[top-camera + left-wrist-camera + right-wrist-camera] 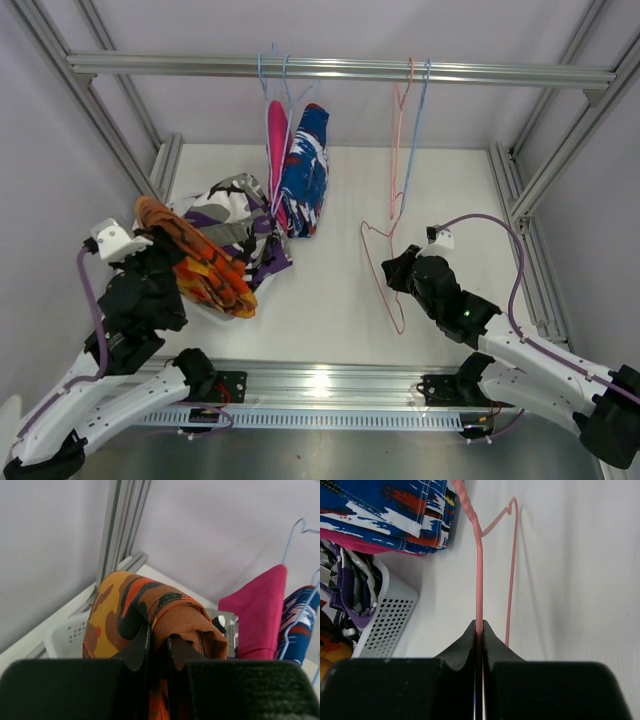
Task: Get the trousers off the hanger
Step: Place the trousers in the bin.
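Observation:
Orange camouflage trousers (200,265) (150,605) hang bunched from my left gripper (158,252) (159,630), which is shut on a fold of them above the white basket (65,635) at the left. My right gripper (395,270) (480,625) is shut on the wire of a bare pink hanger (383,303) (479,570), which is off the rail and low over the table. Pink trousers (276,150) (260,610) and blue-white-red patterned trousers (305,175) (385,505) still hang side by side on blue hangers from the rail (340,68).
Purple-white patterned trousers (235,215) (350,580) lie heaped in the basket (390,615). Two empty hangers (410,110), one pink and one blue, hang from the rail on the right. Aluminium frame posts stand at both sides of the table.

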`<move>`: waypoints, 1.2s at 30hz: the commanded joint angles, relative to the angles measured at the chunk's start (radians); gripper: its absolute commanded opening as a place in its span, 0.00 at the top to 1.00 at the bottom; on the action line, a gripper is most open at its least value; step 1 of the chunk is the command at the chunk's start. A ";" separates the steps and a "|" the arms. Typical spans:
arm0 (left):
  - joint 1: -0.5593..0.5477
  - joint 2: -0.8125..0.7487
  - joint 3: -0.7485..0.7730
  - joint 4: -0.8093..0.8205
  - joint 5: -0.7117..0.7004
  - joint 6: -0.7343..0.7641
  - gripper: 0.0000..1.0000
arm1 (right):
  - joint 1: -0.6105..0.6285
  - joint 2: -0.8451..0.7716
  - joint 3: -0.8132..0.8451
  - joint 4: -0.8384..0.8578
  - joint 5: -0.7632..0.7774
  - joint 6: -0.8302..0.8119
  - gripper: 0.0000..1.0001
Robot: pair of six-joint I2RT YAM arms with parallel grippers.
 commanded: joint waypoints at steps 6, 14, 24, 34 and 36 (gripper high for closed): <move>0.067 0.156 0.028 -0.258 -0.074 -0.490 0.99 | -0.017 0.004 -0.012 0.051 0.010 -0.017 1.00; 0.161 0.297 0.045 -0.302 -0.048 -0.645 0.99 | -0.030 0.009 -0.023 0.059 0.003 -0.028 1.00; 0.276 0.504 0.120 -0.177 -0.005 -0.602 0.99 | -0.065 0.033 -0.027 0.080 -0.013 -0.054 1.00; 0.296 0.656 0.248 -0.075 0.079 -0.449 0.18 | -0.085 0.052 -0.020 0.083 -0.033 -0.082 1.00; 0.297 0.642 0.268 -0.089 0.099 -0.433 0.15 | -0.086 0.049 -0.021 0.083 -0.036 -0.083 1.00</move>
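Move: The left hand still holds the orange camouflage trousers high up. The bin's middle lies about 10 cm ahead of it, 5 cm right and 31 cm below. The purple-and-white trousers heaped in the bin are some 16 cm ahead, 11 right and 27 below. The hanging pink trousers are about 27 cm ahead, 16 right and 12 below. From the right hand the bin is some 41 cm left, 10 ahead and 13 below. Forward and down over the bin goes the left hand, some 13 cm out and 8 cm lower, drifting slightly right; most of the drop comes first. The fingers tip down about 15 degrees while keeping their pinch on the camouflage trousers, then spread wide near the end, still travelling forward. The right hand keeps its grip on the pink hanger and eases down, forward and right, about 3 cm in all. ##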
